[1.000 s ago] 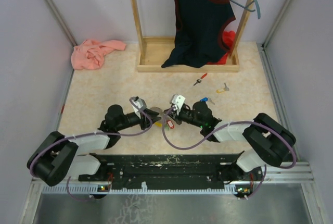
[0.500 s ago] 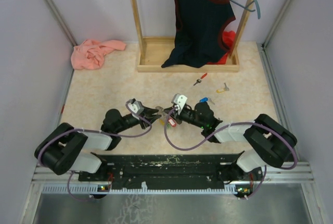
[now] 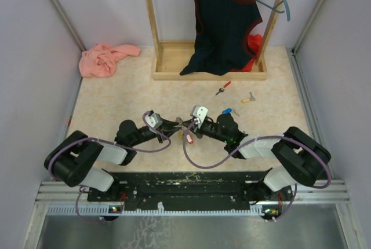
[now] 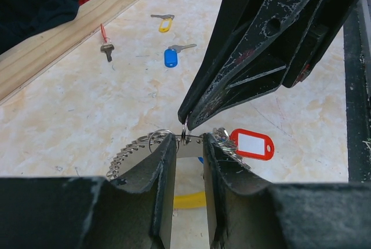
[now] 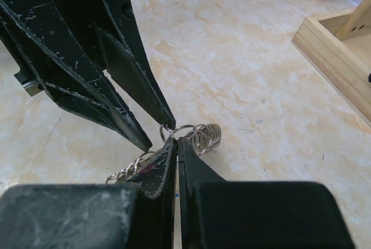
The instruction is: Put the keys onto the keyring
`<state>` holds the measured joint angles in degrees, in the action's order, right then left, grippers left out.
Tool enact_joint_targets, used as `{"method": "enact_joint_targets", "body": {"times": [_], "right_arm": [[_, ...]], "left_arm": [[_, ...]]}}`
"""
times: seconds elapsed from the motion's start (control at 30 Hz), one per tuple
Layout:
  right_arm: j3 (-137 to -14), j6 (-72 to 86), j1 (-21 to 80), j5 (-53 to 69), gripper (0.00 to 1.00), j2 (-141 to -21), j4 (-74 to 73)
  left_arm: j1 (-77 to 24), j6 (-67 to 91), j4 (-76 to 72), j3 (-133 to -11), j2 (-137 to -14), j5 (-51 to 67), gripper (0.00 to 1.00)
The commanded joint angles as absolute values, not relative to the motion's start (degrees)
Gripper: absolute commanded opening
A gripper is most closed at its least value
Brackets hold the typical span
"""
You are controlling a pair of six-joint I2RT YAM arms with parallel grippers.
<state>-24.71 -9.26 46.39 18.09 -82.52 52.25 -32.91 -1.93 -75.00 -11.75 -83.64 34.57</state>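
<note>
The keyring [image 4: 139, 146], a grey metal band strung with many small wire rings, hangs between my two grippers near the table's front middle [image 3: 181, 127]. My left gripper [image 4: 188, 142] is closing on the band, one finger on each side. My right gripper [image 4: 186, 126] comes in level from the right and is shut on one small ring; in the right wrist view its tips [image 5: 176, 140] pinch that ring beside a coil of rings [image 5: 206, 136]. A red tag [image 4: 251, 145] hangs from the keyring. Three keys lie loose farther back: blue [image 4: 170, 58], yellow [image 4: 164, 25], red [image 4: 106, 50].
A wooden rack base [image 3: 208, 75] stands at the back with a dark garment [image 3: 223, 23] hanging over it. A pink cloth [image 3: 104, 59] lies at the back left. In the top view, the loose keys [image 3: 228, 111] sit between the rack and my right arm.
My left arm has turned its gripper a little, keeping its fingers at the keyring at the right gripper's tips. The right arm has barely moved.
</note>
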Motion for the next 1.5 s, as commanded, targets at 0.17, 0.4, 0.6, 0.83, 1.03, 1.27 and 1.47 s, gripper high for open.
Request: {"method": "enact_joint_targets", "body": {"times": [0.17, 0.4, 0.6, 0.83, 1.03, 1.27, 1.47], "right_arm": [[-25.59, -9.85, 46.76, 20.34, 0.00, -80.27, 56.37], [-26.14, -9.93, 46.74, 20.63, 0.00, -79.75, 55.61], [-26.54, -10.04, 46.84, 21.31, 0.00, -79.98, 54.64], [-27.15, -9.59, 46.81, 18.34, 0.06, -77.24, 49.20], [-30.38, -7.51, 46.76, 11.67, 0.29, -70.39, 32.71], [-34.78, -2.14, 46.63, 3.61, 0.36, -64.26, 12.22], [-37.63, 5.97, 44.76, -2.41, 0.41, -62.17, -1.97]], "left_arm": [[-32.06, -2.51, -76.48, -13.76, -85.48, 37.17, 0.25], [-31.82, -2.21, -76.55, -14.32, -86.66, 38.36, 0.12], [-31.76, -2.11, -76.40, -14.40, -86.16, 38.74, 0.01], [-31.56, -2.91, -73.77, -13.66, -83.98, 37.20, 0.01], [-31.38, -3.47, -71.29, -12.54, -81.27, 35.06, 0.01], [-31.38, -4.23, -68.14, -12.50, -79.28, 34.61, 0.01], [-31.29, -3.42, -67.07, -12.57, -78.55, 35.18, 0.01]]}}
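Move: The keyring is right at the left hand's open fingertips, its middle about 2 cm back, 1 cm to the right and 3 cm below them. The right hand still grips its top edge; from that hand the keyring's middle is some 2 cm back, 1 cm left and 3 cm down. The red tag on it hangs about 5 cm back, 2 cm right and 5 cm below the right hand. The blue tag lies on the table roughly 17 cm right, 5 cm ahead and 11 cm below that hand. The left fingers shut and pinch the keyring's top edge beside the right fingertips, the left hand otherwise staying almost in place. Only then do the right fingers open, let go and draw off to the right by about 6 cm, arching up some 3 cm and partly sinking again, while that wrist turns clockwise and tips down, each by roughly 15 degrees. ##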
